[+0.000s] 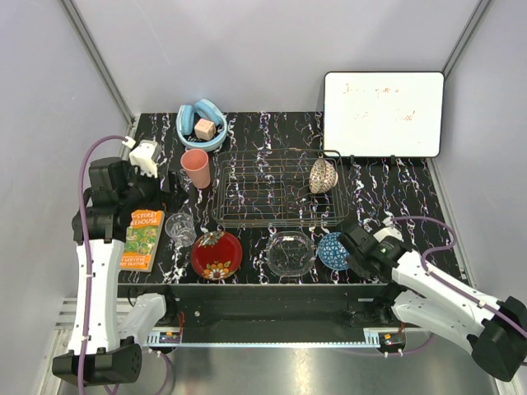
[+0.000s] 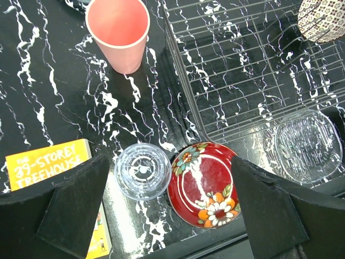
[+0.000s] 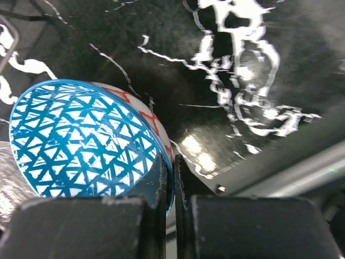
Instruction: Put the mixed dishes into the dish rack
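The silver wire dish rack [image 1: 276,193] stands mid-table, with the pale speckled bowl [image 1: 322,175] tilted at its right end. The salmon-pink cup [image 1: 196,168] stands left of the rack. In front of the rack are the glass tumbler [image 1: 180,228], the red floral bowl [image 1: 216,254], the clear glass bowl [image 1: 290,253] and the blue patterned bowl [image 1: 333,251]. My right gripper [image 3: 173,172] is shut on the rim of the blue bowl [image 3: 81,140], one finger inside and one outside. My left gripper [image 2: 167,210] is open and empty, above the tumbler [image 2: 143,171] and the red bowl [image 2: 207,183].
A yellow book [image 1: 142,239] lies at the front left beside the tumbler. A light-blue ring with a wooden block [image 1: 202,125] sits at the back left. A whiteboard [image 1: 383,113] stands at the back right. The front-row bowls sit close to the table's near edge.
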Available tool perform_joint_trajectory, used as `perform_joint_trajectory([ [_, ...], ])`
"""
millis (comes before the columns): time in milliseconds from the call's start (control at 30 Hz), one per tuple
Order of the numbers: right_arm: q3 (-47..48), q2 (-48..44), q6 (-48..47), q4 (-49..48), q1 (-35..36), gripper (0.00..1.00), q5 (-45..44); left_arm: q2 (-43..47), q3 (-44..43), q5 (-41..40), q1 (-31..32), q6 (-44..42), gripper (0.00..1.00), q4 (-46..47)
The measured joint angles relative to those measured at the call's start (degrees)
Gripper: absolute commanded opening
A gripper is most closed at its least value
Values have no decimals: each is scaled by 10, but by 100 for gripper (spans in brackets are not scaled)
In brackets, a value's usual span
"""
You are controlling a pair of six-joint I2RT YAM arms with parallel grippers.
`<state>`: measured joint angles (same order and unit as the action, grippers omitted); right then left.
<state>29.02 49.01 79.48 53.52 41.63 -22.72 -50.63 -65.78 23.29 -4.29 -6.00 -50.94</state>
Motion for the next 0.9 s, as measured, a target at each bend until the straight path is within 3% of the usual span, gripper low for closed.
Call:
perform_joint_trajectory([
  [133, 47, 5, -20, 66, 0, 0, -24, 2, -2, -2, 0, -3, 99, 0],
  [400, 252, 9, -90, 158, 2, 0, -121, 3, -4, -2, 0, -4, 99, 0],
  [700, 451, 196, -210, 219, 4, 0, -308, 2, -6, -2, 0, -4, 99, 0],
  [900, 525, 369, -197, 231, 16, 0, -419, 2, -7, -2, 0, -5, 99, 0],
])
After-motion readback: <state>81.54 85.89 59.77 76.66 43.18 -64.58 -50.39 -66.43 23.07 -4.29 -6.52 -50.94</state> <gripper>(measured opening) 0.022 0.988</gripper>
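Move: The blue bowl is already pinched by its rim in the right hand. The dish rack's middle lies about 21 cm ahead and 22 cm left of that hand, roughly level with it. The patterned bowl in the rack's right end is some 26 cm ahead, 9 cm left and 4 cm up; the glass dish is 1 cm ahead, 19 cm left and 2 cm down. From the left hand the rack's middle is about 11 cm ahead, 31 cm right and 22 cm below. The right hand, still pinching the blue bowl, lifts about 20 cm, then swings forward towards the patterned bowl, rolling sideways. ##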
